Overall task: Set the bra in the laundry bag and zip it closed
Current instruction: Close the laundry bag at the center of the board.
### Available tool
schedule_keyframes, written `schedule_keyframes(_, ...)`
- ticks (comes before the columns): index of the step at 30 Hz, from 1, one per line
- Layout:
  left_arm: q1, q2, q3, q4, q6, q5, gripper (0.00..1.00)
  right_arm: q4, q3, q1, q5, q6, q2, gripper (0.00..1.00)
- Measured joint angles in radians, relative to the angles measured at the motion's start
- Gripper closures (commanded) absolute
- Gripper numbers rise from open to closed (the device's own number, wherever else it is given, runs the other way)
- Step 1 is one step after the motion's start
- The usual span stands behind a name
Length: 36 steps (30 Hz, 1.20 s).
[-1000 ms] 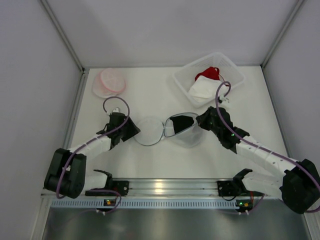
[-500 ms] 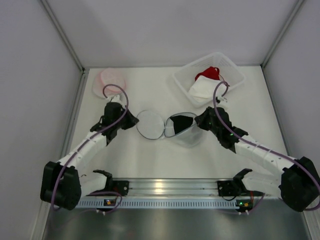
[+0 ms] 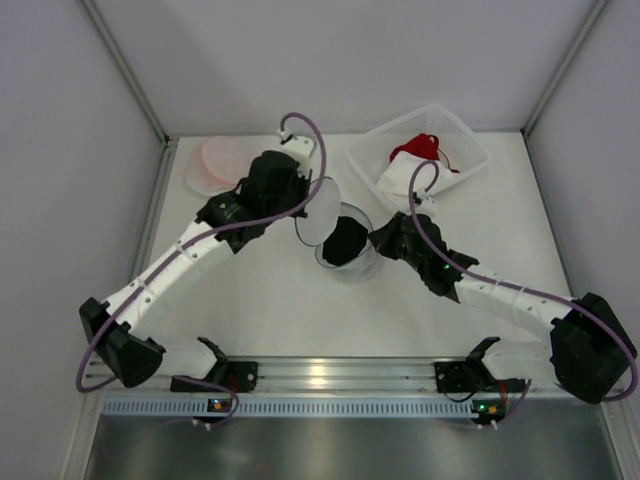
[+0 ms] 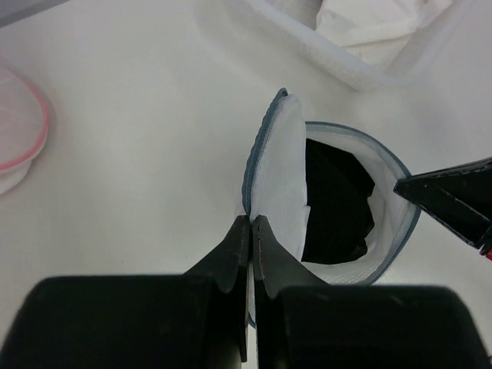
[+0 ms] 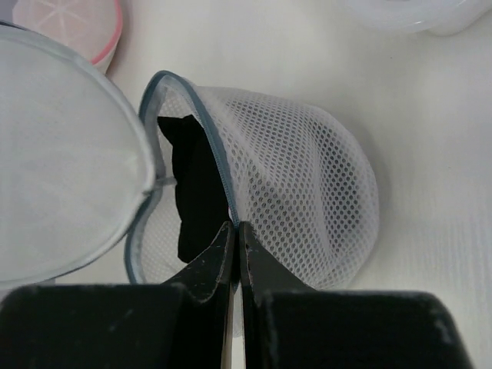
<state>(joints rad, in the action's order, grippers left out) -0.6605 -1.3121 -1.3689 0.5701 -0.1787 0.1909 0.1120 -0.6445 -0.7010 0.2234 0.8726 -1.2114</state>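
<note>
The white mesh laundry bag (image 3: 345, 245) with a blue-grey zipper rim stands in the middle of the table, its round lid (image 3: 320, 212) swung upright. A black bra (image 3: 345, 240) lies inside the cup (image 5: 307, 207). My left gripper (image 4: 251, 223) is shut on the lid's rim (image 4: 265, 146), holding the lid up on edge. My right gripper (image 5: 236, 227) is shut on the zipper rim of the cup (image 5: 219, 165), right beside the black bra (image 5: 196, 196). The bra (image 4: 334, 196) shows in the open mouth in the left wrist view too.
A second laundry bag with pink trim (image 3: 222, 160) lies at the back left. A clear plastic bin (image 3: 460, 135) at the back right holds white and red garments (image 3: 405, 178). Side walls close in the table on both sides.
My left gripper shut on the lid's rim, then lifted and swung it up toward the back right. The bag moved left with my right gripper still on its rim.
</note>
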Motion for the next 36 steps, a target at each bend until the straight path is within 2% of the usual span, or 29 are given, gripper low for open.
schedule_keyframes(5, -0.175, -0.142, -0.101, 0.097, 0.063, 0.263, 1.0, 0.013, -0.025, -0.011, -0.003, 0.023, -0.007, 1.0)
schedule_keyframes(10, -0.294, -0.254, -0.153, 0.159, 0.083, 0.529, 1.0, 0.005, -0.046, -0.018, 0.003, 0.029, -0.006, 1.0)
schedule_keyframes(14, -0.354, -0.292, -0.202, 0.179, 0.109, 0.726, 1.0, -0.016, -0.046, -0.018, 0.012, 0.035, -0.005, 1.0)
schedule_keyframes(19, -0.359, -0.294, -0.252, 0.183, 0.157, 0.921, 1.0, -0.034, -0.046, -0.018, 0.021, 0.05, 0.0, 1.0)
schedule_keyframes(24, -0.36, -0.299, -0.251, 0.187, 0.184, 0.977, 1.0, -0.033, -0.045, -0.019, 0.024, 0.07, 0.0, 1.0)
schedule_keyframes(30, -0.397, -0.369, -0.232, 0.187, 0.172, 0.974, 1.0, -0.021, -0.035, -0.019, 0.026, 0.102, 0.001, 1.0)
schedule_keyframes(34, -0.432, -0.422, -0.232, 0.188, 0.144, 0.919, 0.98, -0.006, -0.017, -0.019, 0.024, 0.121, 0.001, 1.0)
schedule_keyframes(36, -0.447, -0.426, -0.234, 0.191, 0.117, 0.859, 0.92, -0.006, -0.015, -0.019, 0.023, 0.126, 0.001, 1.0)
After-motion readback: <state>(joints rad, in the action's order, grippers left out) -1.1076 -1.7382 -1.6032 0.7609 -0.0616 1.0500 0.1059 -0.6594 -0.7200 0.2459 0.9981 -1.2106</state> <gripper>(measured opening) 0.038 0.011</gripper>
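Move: The left hand has the laundry bag's lid pinched upright; the bag's open mouth lies about 9 cm to its right, 3 cm back and 15 cm below, with the black bra inside some 6 cm deeper. The pink bag is roughly 21 cm left, 16 cm ahead, 24 cm down. From the right hand, already gripping the rim, the mouth's middle is about 6 cm left, level fore and aft, 4 cm below; the white basket is some 19 cm ahead, 11 cm right, 9 cm down. The left hand, still pinching the lid, dips rightward twice, ending 6 cm towards the mouth, rolled some 40 degrees. ##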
